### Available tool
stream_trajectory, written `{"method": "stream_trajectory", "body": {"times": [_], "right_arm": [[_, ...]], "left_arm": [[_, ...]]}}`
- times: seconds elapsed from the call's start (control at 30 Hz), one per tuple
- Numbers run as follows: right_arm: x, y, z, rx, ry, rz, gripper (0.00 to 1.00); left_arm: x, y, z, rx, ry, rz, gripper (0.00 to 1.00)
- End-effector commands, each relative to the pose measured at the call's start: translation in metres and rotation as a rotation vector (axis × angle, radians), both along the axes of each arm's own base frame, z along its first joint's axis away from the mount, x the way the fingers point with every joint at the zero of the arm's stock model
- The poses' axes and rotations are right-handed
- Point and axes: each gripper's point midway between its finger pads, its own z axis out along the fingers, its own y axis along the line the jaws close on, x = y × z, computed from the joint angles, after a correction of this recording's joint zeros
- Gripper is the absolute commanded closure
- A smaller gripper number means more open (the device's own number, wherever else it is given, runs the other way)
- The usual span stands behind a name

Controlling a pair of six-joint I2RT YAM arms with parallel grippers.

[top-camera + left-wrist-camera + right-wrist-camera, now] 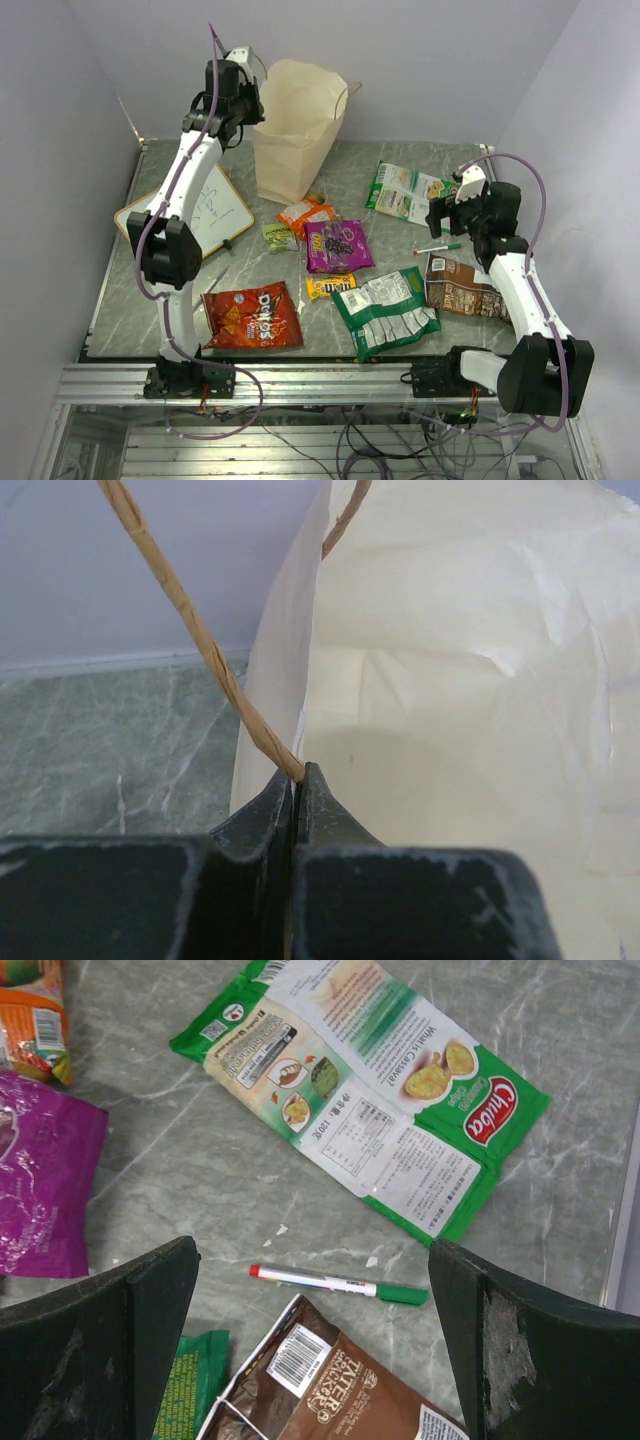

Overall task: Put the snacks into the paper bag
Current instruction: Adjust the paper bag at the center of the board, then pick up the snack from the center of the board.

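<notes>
The tan paper bag (295, 130) stands upright at the back of the table. My left gripper (250, 105) is at its left rim, shut (297, 776) on the bag's edge where the twisted handle (190, 620) runs in between the fingertips. Snacks lie flat on the table: red Doritos (252, 315), a purple pouch (336, 245), an orange one (306, 212), a small green packet (279, 237), yellow M&M's (330, 286), a green-white bag (385, 312), a brown pouch (463, 288) and a second green-white packet (370, 1090). My right gripper (310, 1248) hangs open and empty above the brown pouch (330, 1390).
A green-capped marker (340, 1283) lies just beyond the brown pouch, under the right gripper. A whiteboard (190, 212) rests at the left beside the left arm. Walls close in the table at the back and both sides.
</notes>
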Motion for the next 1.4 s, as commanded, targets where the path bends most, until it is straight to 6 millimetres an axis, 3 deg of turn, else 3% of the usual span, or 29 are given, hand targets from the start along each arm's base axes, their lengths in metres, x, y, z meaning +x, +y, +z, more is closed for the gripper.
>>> {"method": "stream_trajectory", "body": {"times": [0.0,0.17,0.37,0.57,0.63,0.87,1.37], "right_arm": [[0.007,-0.013,0.000,-0.026,0.012,-0.061,0.00],[0.017,-0.035,-0.007,-0.053,0.063,-0.191,0.00],[0.037,-0.062,-0.028,-0.085,0.135,-0.323,0.01],[0.062,-0.087,-0.049,0.052,0.216,-0.379,0.08],[0.068,-0.089,-0.067,0.083,0.271,-0.387,0.10],[0.091,-0.094,-0.103,0.186,0.356,-0.410,0.18],[0.105,-0.108,-0.169,0.275,0.518,-0.429,0.37]], "left_arm": [[-0.004,-0.026,-0.004,0.009,0.023,-0.152,0.93],[-0.009,-0.044,-0.016,-0.003,0.040,-0.275,0.93],[-0.010,-0.064,-0.016,-0.040,0.031,-0.393,0.93],[-0.008,-0.079,-0.021,-0.077,0.047,-0.446,0.93],[-0.010,-0.085,-0.019,-0.095,0.048,-0.469,0.93],[-0.019,-0.109,-0.014,-0.089,0.024,-0.545,0.92],[-0.021,-0.114,-0.024,-0.082,0.038,-0.543,0.90]]}}
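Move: Shut on the left rim of the paper bag beside a handle, the left hand has the bag's middle about 12 cm to its right, 5 ahead and 14 below; the orange pouch lies some 20 cm right and 8 back, the small green pouch 11 right and 15 back, both 30 lower. From the right hand, the Chuba chips bag is roughly 16 cm ahead, 5 left and 18 down; at that depth the marker is 3 ahead and 2 left, the brown bag 8 back and 6 right. Keeping its pinch on the rim, the left hand pulls the paper bag some 11 cm to the right, sinking a little and swinging about 30 degrees clockwise. The empty right hand goes forward and right, then mainly down, about 15 cm lower in all, over the right end of the Chuba chips bag, tipping down, turning clockwise and partly closing its fingers. ##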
